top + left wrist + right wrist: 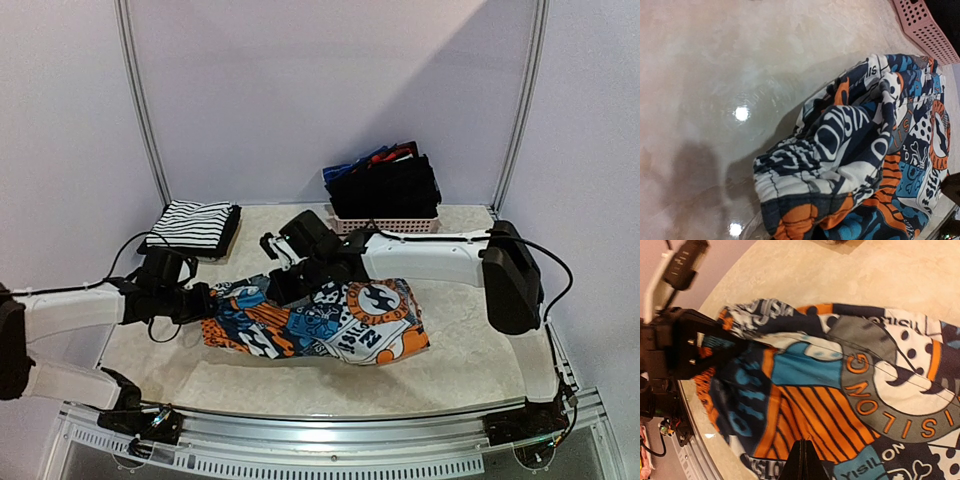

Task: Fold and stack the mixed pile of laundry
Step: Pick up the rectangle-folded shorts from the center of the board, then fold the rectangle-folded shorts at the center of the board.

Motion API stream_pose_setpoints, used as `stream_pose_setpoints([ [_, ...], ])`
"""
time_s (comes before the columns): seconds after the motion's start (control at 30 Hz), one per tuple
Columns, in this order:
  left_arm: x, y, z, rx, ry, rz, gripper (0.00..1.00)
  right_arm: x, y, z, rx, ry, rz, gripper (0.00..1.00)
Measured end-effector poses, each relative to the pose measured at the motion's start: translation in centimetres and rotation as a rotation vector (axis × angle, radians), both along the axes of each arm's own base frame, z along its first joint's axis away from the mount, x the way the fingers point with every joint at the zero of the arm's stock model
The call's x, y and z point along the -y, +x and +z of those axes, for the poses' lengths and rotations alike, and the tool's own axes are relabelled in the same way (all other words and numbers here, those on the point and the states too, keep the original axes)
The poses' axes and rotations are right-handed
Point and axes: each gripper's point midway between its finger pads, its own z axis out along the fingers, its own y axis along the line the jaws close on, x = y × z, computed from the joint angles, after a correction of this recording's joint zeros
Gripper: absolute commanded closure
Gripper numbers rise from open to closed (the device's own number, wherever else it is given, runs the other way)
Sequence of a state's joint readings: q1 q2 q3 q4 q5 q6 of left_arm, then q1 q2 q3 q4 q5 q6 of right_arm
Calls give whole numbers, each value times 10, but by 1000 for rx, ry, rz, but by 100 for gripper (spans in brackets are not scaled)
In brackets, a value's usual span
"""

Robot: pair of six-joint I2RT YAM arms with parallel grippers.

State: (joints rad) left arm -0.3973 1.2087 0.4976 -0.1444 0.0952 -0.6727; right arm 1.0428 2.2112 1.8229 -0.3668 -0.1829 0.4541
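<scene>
A garment with a busy blue, orange, white and black graphic print (320,320) lies spread across the middle of the table. My left gripper (197,302) is shut on its bunched left end, and the cloth (840,165) hides the fingers in the left wrist view. At the garment's upper edge, my right gripper (287,287) is shut; its black fingertips (804,450) meet where the orange stripes (830,415) pucker together. A folded white garment with thin black stripes (190,225) lies at the back left. Black clothes with bits of blue and red (385,180) fill the basket.
The pink latticed basket (385,224) stands at the back centre, and its corner (925,25) shows in the left wrist view. The left arm's black wrist (685,340) sits close to the right gripper. Metal frame posts rise at the back corners.
</scene>
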Motion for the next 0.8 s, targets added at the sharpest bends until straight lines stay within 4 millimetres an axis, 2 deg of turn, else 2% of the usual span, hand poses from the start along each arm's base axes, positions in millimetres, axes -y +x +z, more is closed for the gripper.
stream_pose_setpoints([
  [0.17,-27,-17,31,50,77,61,100,11,-3,-27,-38,-69,-20,97],
  [0.37,-38,-16,71,96,122,88,100,35,-10,-57,-70,-166,-57,96],
  [0.43,-37,-14,77,95,125,86,100,41,-14,-63,-85,-195,-63,96],
  [0.57,-30,-11,79,69,140,64,100,40,-20,-64,-91,-200,-56,96],
  [0.8,-3,4,106,81,129,22,100,22,-37,-61,-130,-153,-11,96],
])
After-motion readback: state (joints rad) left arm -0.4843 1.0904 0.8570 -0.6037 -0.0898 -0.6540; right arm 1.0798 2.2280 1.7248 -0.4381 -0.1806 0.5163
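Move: The left hand, low over the board, already pinches the waistband end of the shorts; their middle is about 21 cm to its right, 1 cm back and some 3 cm lower. The striped-and-black stack stands roughly 19 cm ahead and 7 cm left of that hand. From the right hand, hovering with shut fingers, the middle of the shorts is about 8 cm right, 1 cm back and 9 cm below; the basket is 24 cm ahead and 23 cm right. The shut right fingertips come down some 6 cm onto the printed cloth beside the held end, shifting right as they sink, then travel back about 2 cm and slightly left at that height. Keeping its pinch, the left hand hoists the waistband end about 10 cm, swinging nearly 4 cm left on the way and back right again, with only a slight wrist roll. ##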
